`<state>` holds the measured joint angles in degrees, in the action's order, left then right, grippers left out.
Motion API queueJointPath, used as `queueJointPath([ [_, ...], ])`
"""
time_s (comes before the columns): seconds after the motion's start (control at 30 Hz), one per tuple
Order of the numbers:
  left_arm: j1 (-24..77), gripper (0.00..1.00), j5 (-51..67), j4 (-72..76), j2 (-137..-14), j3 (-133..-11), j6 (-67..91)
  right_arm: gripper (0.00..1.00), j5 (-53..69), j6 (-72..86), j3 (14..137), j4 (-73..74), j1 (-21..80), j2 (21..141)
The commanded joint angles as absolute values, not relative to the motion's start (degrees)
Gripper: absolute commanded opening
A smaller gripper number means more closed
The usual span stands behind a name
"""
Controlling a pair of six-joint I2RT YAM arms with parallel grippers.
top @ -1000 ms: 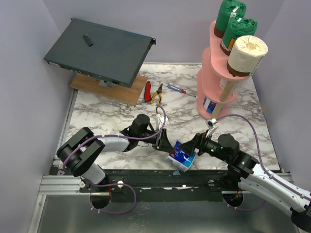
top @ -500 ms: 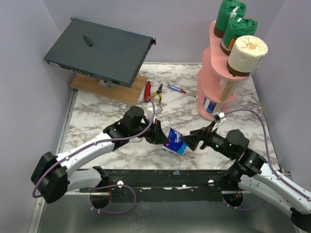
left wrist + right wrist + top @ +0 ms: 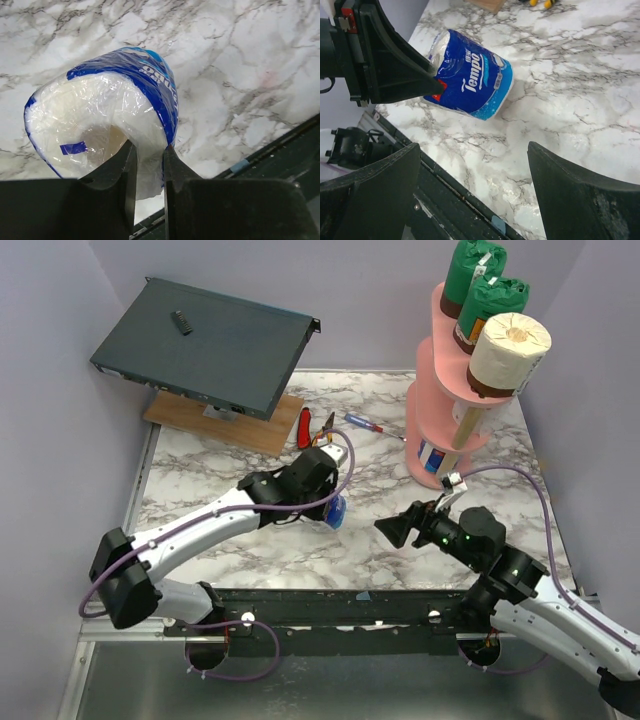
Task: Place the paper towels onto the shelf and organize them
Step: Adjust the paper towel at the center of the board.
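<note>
My left gripper (image 3: 328,506) is shut on the plastic wrap at one end of a blue-and-white wrapped paper towel roll (image 3: 336,511), held above the marble table. In the left wrist view the roll (image 3: 110,105) juts out past the gripper (image 3: 149,149), which pinches its wrap. My right gripper (image 3: 393,531) stands open to the right of the roll, apart from it. Its wrist view shows the roll (image 3: 470,75) beyond the wide-open gripper (image 3: 474,150). The pink shelf (image 3: 437,410) at the far right carries two green-wrapped rolls (image 3: 474,270), a white roll (image 3: 510,348) and a blue-and-white roll (image 3: 432,455) on the bottom tier.
A dark grey metal box (image 3: 205,345) rests tilted on a wooden board (image 3: 225,425) at the far left. Yellow-handled pliers (image 3: 312,430) and a screwdriver (image 3: 370,426) lie mid-table behind the left gripper. Purple walls close in the sides. A black rail (image 3: 330,602) runs along the near edge.
My left gripper closed on the roll's wrap and carried the roll from near the front edge up and back toward mid-table. The right gripper stayed open and shifted slightly right.
</note>
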<state>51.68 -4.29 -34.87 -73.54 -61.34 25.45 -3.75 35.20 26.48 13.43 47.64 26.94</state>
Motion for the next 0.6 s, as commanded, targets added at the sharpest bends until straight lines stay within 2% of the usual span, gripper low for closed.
queueJointPath([
  [0.0, 53.6, 0.12, -16.9, -39.6, -80.0, -68.3, 21.7, 0.9, -9.8, 39.6, 25.6, 17.1, 47.9, 29.0],
  [0.43, 55.7, 0.15, -20.0, -37.9, -93.1, -76.6, 22.5, 0.9, -12.1, 43.1, 24.3, 19.3, 47.9, 32.8],
  [0.5, 56.1, 0.2, -20.4, -38.1, -94.1, -77.2, 22.7, 0.9, -12.6, 43.2, 24.5, 19.7, 47.9, 32.9],
  [0.57, 56.4, 0.28, -20.5, -38.2, -94.3, -77.6, 22.9, 0.9, -12.6, 43.5, 24.4, 19.8, 47.9, 32.9],
])
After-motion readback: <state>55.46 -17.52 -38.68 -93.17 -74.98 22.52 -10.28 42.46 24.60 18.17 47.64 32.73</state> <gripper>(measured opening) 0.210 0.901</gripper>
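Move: The blue paper towel roll is already pinched by its end in the left hand, its middle about 4 cm ahead, 2 cm right and 4 cm below. From that hand the pliers lie some 18 cm straight ahead, the screwdriver about 20 cm ahead and 11 cm right, both about 13 cm below. The shelf's lowest board is roughly 22 cm ahead, 31 cm right and 12 cm below. From the empty right hand, the roll is about 7 cm ahead, 14 cm left and 8 cm below. The paper towel roll, still gripped at its end, is carried forward about 4.5 cm by the left hand, sinking and drifting right some 3 cm each, over open marble towards the pliers. That wrist rolls about 15 degrees, its left side rising. Off to the roll's right, the empty right hand drops about 5.5 cm, fingers wide open, tipping down and turning slightly clockwise. ##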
